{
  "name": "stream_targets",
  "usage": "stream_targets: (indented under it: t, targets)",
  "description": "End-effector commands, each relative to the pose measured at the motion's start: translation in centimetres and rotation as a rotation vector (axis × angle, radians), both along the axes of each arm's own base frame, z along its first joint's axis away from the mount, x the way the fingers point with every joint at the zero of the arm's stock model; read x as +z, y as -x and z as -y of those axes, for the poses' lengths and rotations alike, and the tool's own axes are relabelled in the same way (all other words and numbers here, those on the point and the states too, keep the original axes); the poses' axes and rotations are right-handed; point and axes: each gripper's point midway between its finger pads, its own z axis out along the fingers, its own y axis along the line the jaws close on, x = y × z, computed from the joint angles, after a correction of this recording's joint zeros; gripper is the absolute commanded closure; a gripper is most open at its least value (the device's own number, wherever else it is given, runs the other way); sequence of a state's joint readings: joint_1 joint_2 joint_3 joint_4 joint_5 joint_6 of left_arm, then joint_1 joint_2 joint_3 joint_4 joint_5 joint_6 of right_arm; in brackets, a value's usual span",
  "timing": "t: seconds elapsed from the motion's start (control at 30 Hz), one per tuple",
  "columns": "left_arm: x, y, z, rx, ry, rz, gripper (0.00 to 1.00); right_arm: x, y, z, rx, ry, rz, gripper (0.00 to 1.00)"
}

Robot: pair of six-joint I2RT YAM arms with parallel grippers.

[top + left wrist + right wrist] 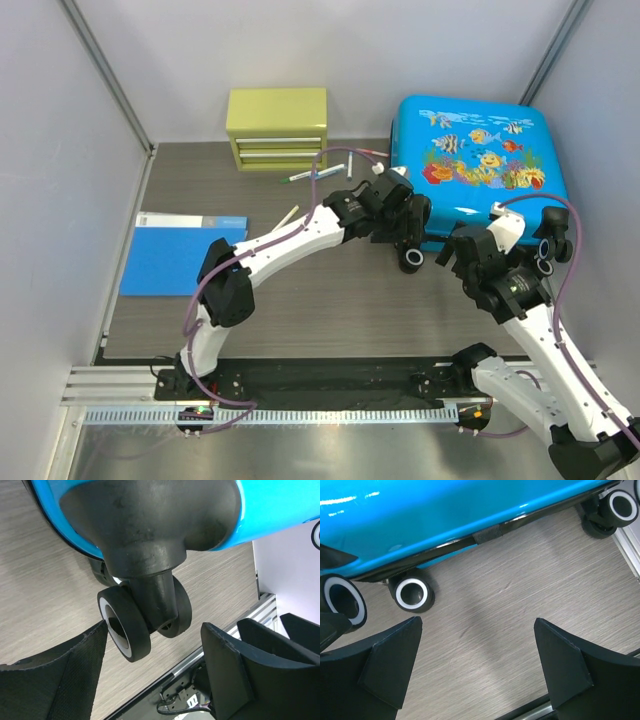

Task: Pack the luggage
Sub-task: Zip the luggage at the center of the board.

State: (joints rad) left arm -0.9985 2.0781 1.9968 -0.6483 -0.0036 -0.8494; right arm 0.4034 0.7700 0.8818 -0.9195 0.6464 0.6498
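Note:
The luggage (480,150), a bright-blue hard-shell suitcase with a fish print, lies closed at the back right of the table. My left gripper (408,232) is at its near left corner. In the left wrist view the open left gripper (155,647) has its fingers either side of a black caster wheel (132,625), and one finger's edge is close to the wheel. My right gripper (462,252) is open and empty in front of the suitcase's near side. The right wrist view shows the right gripper (477,647) over bare table, with the blue shell (445,515) and a wheel (411,592) ahead of it.
A yellow-green drawer box (277,128) stands at the back. A flat blue folder (180,255) lies at the left. Pens (315,172) lie near the drawer box. White walls close the left, back and right. A metal rail (300,385) runs along the near edge.

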Motion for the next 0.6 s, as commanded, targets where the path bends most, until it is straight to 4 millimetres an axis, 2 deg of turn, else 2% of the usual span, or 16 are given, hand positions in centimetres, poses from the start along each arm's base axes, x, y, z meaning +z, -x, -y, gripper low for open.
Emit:
stream_targets:
  t: [0.0, 0.23, 0.33, 0.37, 0.43, 0.57]
  targets:
    - [2.1, -0.1, 1.4, 0.022, 0.069, 0.020, 0.26, 0.3, -0.3, -0.3, 0.009, -0.022, 0.038, 0.00]
    - [2.2, 0.2, 2.5, 0.018, 0.104, 0.004, 0.30, -0.1, -0.2, -0.4, 0.015, -0.028, 0.037, 0.00]
    - [2.1, 0.2, 2.8, 0.021, 0.113, 0.004, 0.36, -0.1, -0.1, -0.4, 0.019, -0.032, 0.035, 0.00]
    - [2.1, 0.1, 2.9, 0.021, 0.118, 0.005, 0.45, -0.2, -0.2, -0.4, 0.019, -0.032, 0.035, 0.00]
    - [2.4, 0.0, 2.9, 0.023, 0.127, 0.011, 0.53, -0.1, -0.1, -0.4, 0.021, -0.033, 0.037, 0.00]
    - [3.1, -0.4, 2.9, 0.033, 0.162, 0.024, 0.79, -0.3, -0.1, -0.7, 0.039, -0.044, 0.036, 0.00]
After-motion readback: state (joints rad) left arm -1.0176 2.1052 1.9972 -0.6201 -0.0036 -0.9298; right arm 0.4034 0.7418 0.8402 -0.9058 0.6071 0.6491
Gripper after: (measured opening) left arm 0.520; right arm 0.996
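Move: The wheel pair on the luggage's near-left corner, upper half, is already between the left hand's open fingers, about 2 cm to the right and 2 cm below, level front to back. Its black corner mount sits some 5 cm ahead and 3 cm right of the hand; the lower wheel is roughly 11 cm below and 1 cm back. The luggage's middle is about 14 cm ahead and 15 cm right. For the right hand, that upper wheel pair lies some 15 cm left and 4 cm ahead, 2 cm below. Rightward and slightly down and back, the left hand eases about 1.5 cm further onto the upper wheel pair with hardly any tilt. Late in this, its fingers close from about three quarters to half open and pinch the twin wheels from both outer sides, stopping on them. ##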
